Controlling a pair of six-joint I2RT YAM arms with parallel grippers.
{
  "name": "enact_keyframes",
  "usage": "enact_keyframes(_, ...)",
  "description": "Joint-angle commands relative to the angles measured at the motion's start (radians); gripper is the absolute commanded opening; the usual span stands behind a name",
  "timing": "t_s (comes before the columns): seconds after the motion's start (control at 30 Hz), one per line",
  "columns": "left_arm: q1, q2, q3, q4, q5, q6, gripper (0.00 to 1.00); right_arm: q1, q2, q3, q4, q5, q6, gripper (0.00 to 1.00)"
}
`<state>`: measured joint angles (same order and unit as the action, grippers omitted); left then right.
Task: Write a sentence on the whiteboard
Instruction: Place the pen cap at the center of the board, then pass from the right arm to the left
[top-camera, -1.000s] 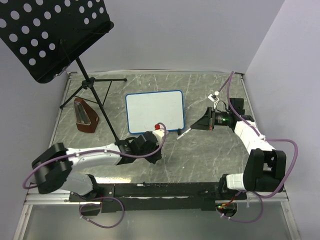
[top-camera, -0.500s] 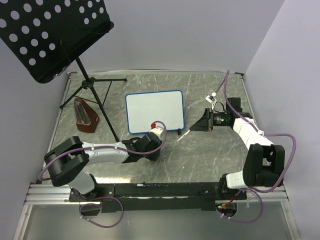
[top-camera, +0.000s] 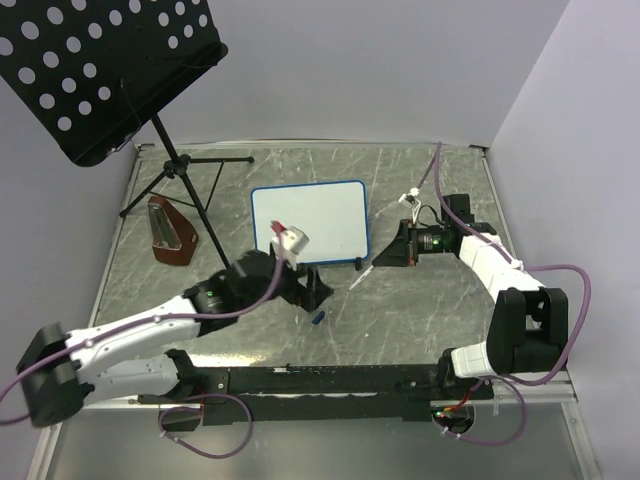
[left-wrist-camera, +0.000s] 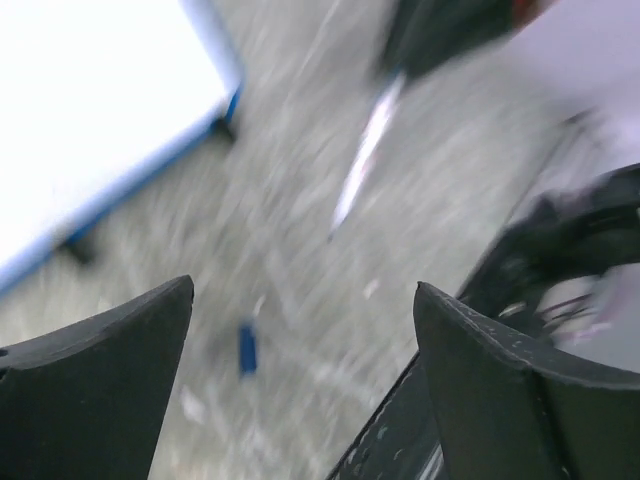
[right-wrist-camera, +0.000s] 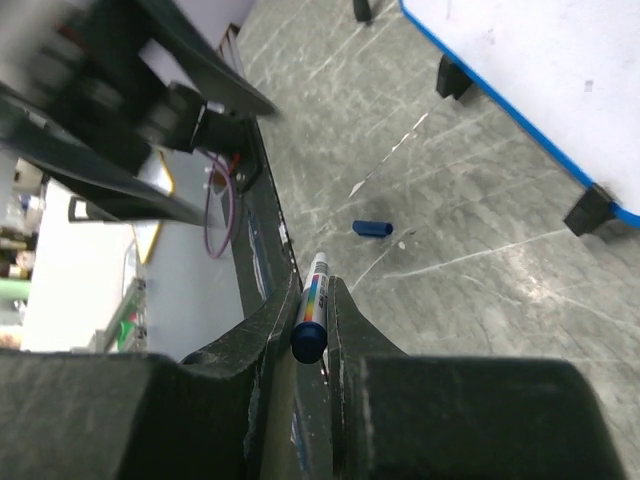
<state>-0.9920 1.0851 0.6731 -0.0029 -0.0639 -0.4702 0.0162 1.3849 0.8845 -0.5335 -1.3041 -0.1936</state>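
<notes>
The whiteboard (top-camera: 310, 222) stands mid-table, blue-framed on small black feet; its face looks blank and no sentence shows on it. My right gripper (top-camera: 386, 256) is shut on a white marker (top-camera: 362, 274) with its tip pointing away from the board; the right wrist view shows the marker (right-wrist-camera: 316, 296) pinched between the jaws of the right gripper (right-wrist-camera: 318, 288), with the whiteboard (right-wrist-camera: 530, 70) beyond. A small blue cap (top-camera: 318, 318) lies on the table. My left gripper (top-camera: 314, 292) hangs open above it; in the blurred left wrist view the cap (left-wrist-camera: 247, 348) lies loose below the left gripper (left-wrist-camera: 300, 380).
A black perforated music stand (top-camera: 100, 70) rises at the back left, its tripod legs (top-camera: 200, 210) spreading over the table. A brown wedge-shaped object (top-camera: 170, 232) stands beside them. A black rail (top-camera: 320, 380) runs along the near edge.
My left gripper opened and the blue cap dropped onto the table; the left arm swung its wrist up and back. My right gripper shifted slightly left, still holding the marker.
</notes>
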Motion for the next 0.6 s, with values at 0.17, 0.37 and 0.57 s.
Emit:
enact_keyframes(0.17, 0.069, 0.152, 0.161, 0.139, 0.406, 0.246, 0.87, 0.106, -0.017, 0.05, -0.017, 0.0, -0.079, 0.0)
enact_keyframes(0.37, 0.055, 0.295, 0.267, 0.112, 0.441, 0.271, 0.76, 0.113, -0.015, 0.057, -0.033, -0.02, -0.09, 0.0)
enact_keyframes(0.57, 0.032, 0.354, 0.278, 0.072, 0.461, 0.28, 0.66, 0.111, -0.02, 0.059, -0.028, -0.035, -0.083, 0.0)
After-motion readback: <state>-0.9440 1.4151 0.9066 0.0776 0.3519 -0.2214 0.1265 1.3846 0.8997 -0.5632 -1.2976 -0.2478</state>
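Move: The left hand is empty and wide open. The pen, held by the right gripper with its bare end out, has its middle about 9 cm to the right, 4 cm ahead and 1 cm lower. The blue cap lies on the table almost straight below, some 14 cm down; the whiteboard's middle is roughly 23 cm ahead and 2 cm left, 15 cm down. From the right hand the pen's middle is about 3 cm left, 1 cm back and 2 cm lower. Heading for the bare end of the held pen, the left hand arcs about 7 cm to the right, first rising some 6 cm and then sinking by as much, while it swings roughly 25 degrees clockwise and its fingers narrow by about a quarter, still open around the pen's end. The right hand keeps its pinch on the pen and brings it about 2.5 cm left and 2 cm back to meet it, turning slightly counter-clockwise. ##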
